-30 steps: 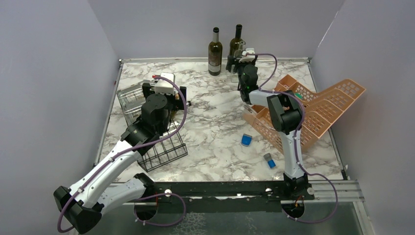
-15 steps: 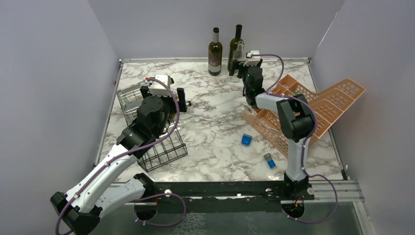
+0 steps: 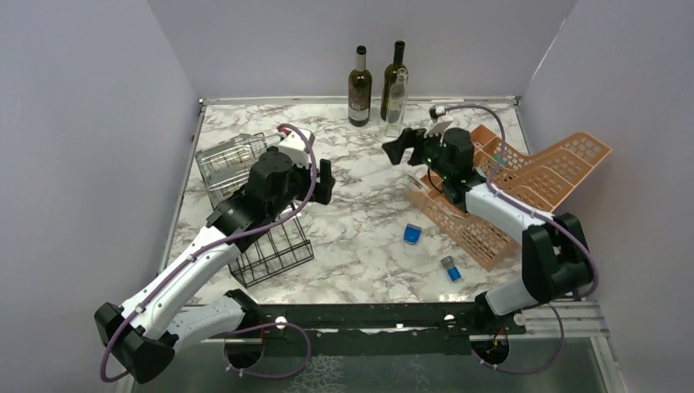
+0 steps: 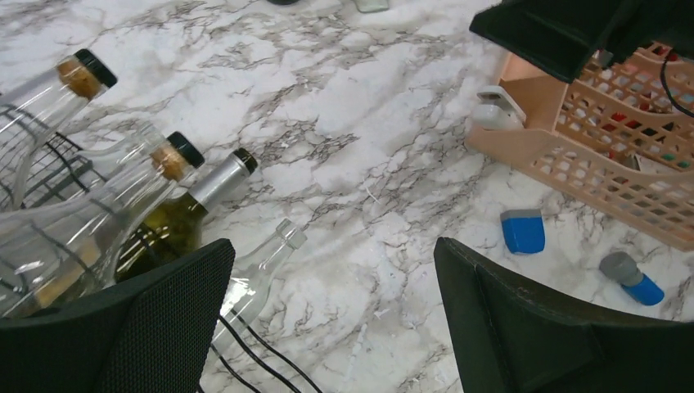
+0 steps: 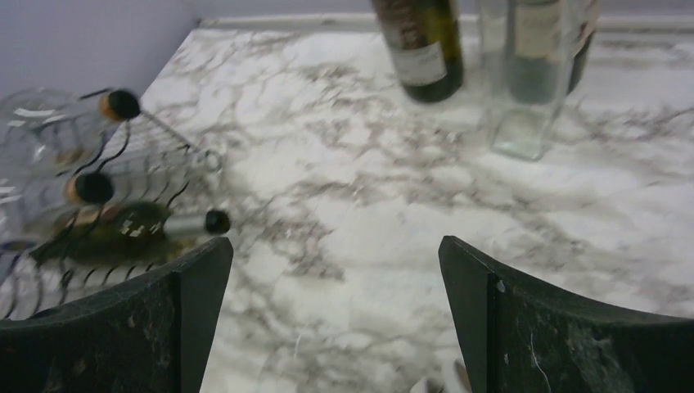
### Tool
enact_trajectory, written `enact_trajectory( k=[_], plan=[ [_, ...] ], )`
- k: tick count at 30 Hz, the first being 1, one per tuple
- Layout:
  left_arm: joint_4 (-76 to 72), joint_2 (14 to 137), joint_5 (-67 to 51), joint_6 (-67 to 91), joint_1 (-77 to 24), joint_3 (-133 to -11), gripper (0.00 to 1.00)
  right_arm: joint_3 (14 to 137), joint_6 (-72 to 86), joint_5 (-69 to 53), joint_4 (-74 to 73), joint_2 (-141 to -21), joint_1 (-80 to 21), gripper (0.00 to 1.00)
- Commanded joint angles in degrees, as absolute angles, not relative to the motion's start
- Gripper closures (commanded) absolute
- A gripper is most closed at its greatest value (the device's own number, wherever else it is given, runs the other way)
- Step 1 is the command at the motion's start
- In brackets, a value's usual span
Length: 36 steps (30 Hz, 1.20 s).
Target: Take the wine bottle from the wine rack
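Observation:
The black wire wine rack point(image 3: 274, 248) stands at the table's left with several bottles lying in it. In the left wrist view a green bottle with a silver neck point(image 4: 184, 214) lies among clear corked bottles, and an uncapped clear bottle point(image 4: 260, 268) lies lowest. The rack wires point(image 4: 45, 168) show at the left. My left gripper point(image 3: 322, 182) is open and empty just right of the rack, its tips point(image 4: 331, 250) over bare marble. My right gripper point(image 3: 399, 151) is open and empty above mid-table, facing the rack point(image 5: 159, 168).
Three bottles stand at the back wall: dark point(image 3: 359, 82), green point(image 3: 398, 57) and clear point(image 3: 396, 102). An orange-pink mesh organizer point(image 3: 532, 176) lies at the right. A blue block point(image 3: 412, 234) and a blue-grey piece point(image 3: 450, 268) lie on the marble.
My right gripper has drawn back from the bottles at the back wall, leaving the clear one standing, and turned toward the rack. My left gripper has swung right, off the rack.

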State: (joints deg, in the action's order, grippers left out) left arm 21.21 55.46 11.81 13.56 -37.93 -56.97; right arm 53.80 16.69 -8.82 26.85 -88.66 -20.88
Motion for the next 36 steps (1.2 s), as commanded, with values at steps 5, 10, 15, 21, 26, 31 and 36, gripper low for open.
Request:
enact_trajectory(
  k=[5,10,15,21,26,31,36],
  plan=[
    [33.19,72.92,3.25,-0.30,-37.71,-73.56,0.01,40.49,23.22,-24.61,17.99,-72.69,-20.93,0.00],
    [35.50,79.80,5.77,-2.22,-37.80,-80.84,0.01,40.07,20.28,-19.56,8.95,-64.08,-20.87,0.00],
    [40.12,82.51,7.49,-6.89,-38.28,-78.34,0.08,39.89,17.53,-11.43,1.48,-55.62,-20.96,0.00],
    [44.47,89.93,14.16,-12.52,-39.81,-77.73,0.17,38.50,17.60,-9.05,1.03,-51.78,-21.07,0.00],
    [45.10,95.05,17.91,-16.21,-39.81,-78.10,0.22,36.77,17.40,-9.16,2.24,-51.33,-21.18,0.00],
    [45.19,101.36,18.30,-16.65,-39.81,-79.06,0.28,35.58,17.02,-8.79,2.46,-51.29,-21.13,0.00],
    [45.05,103.11,18.69,-15.74,-39.00,-77.92,0.30,35.36,16.62,-8.84,3.15,-51.06,-21.17,0.00]
  ],
)
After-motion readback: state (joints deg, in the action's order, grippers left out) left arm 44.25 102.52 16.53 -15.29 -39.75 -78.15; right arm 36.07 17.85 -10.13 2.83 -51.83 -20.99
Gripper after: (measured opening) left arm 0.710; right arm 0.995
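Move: The clear bottle lying low in the rack has its middle about 8 cm to the left gripper's left, level with it fore and aft, some 21 cm below; its neck points right and forward, beneath the gripper. The silver-necked green bottle lies about 6 cm ahead, 10 cm left, a corked clear one roughly 10 cm ahead, 14 cm left. From the right gripper the clear bottle lies some 29 cm left, 16 cm back. Swing the left gripper forward and right, then bring it down about 19 cm with a little leftward return, rolling its left side up and tipping the fingers steeply down to straddle the clear bottle's neck. Narrow the jaws partway, without gripping yet. Draw the empty right gripper back about 14 cm and slightly right, away from the standing bottles, jaws wide. ##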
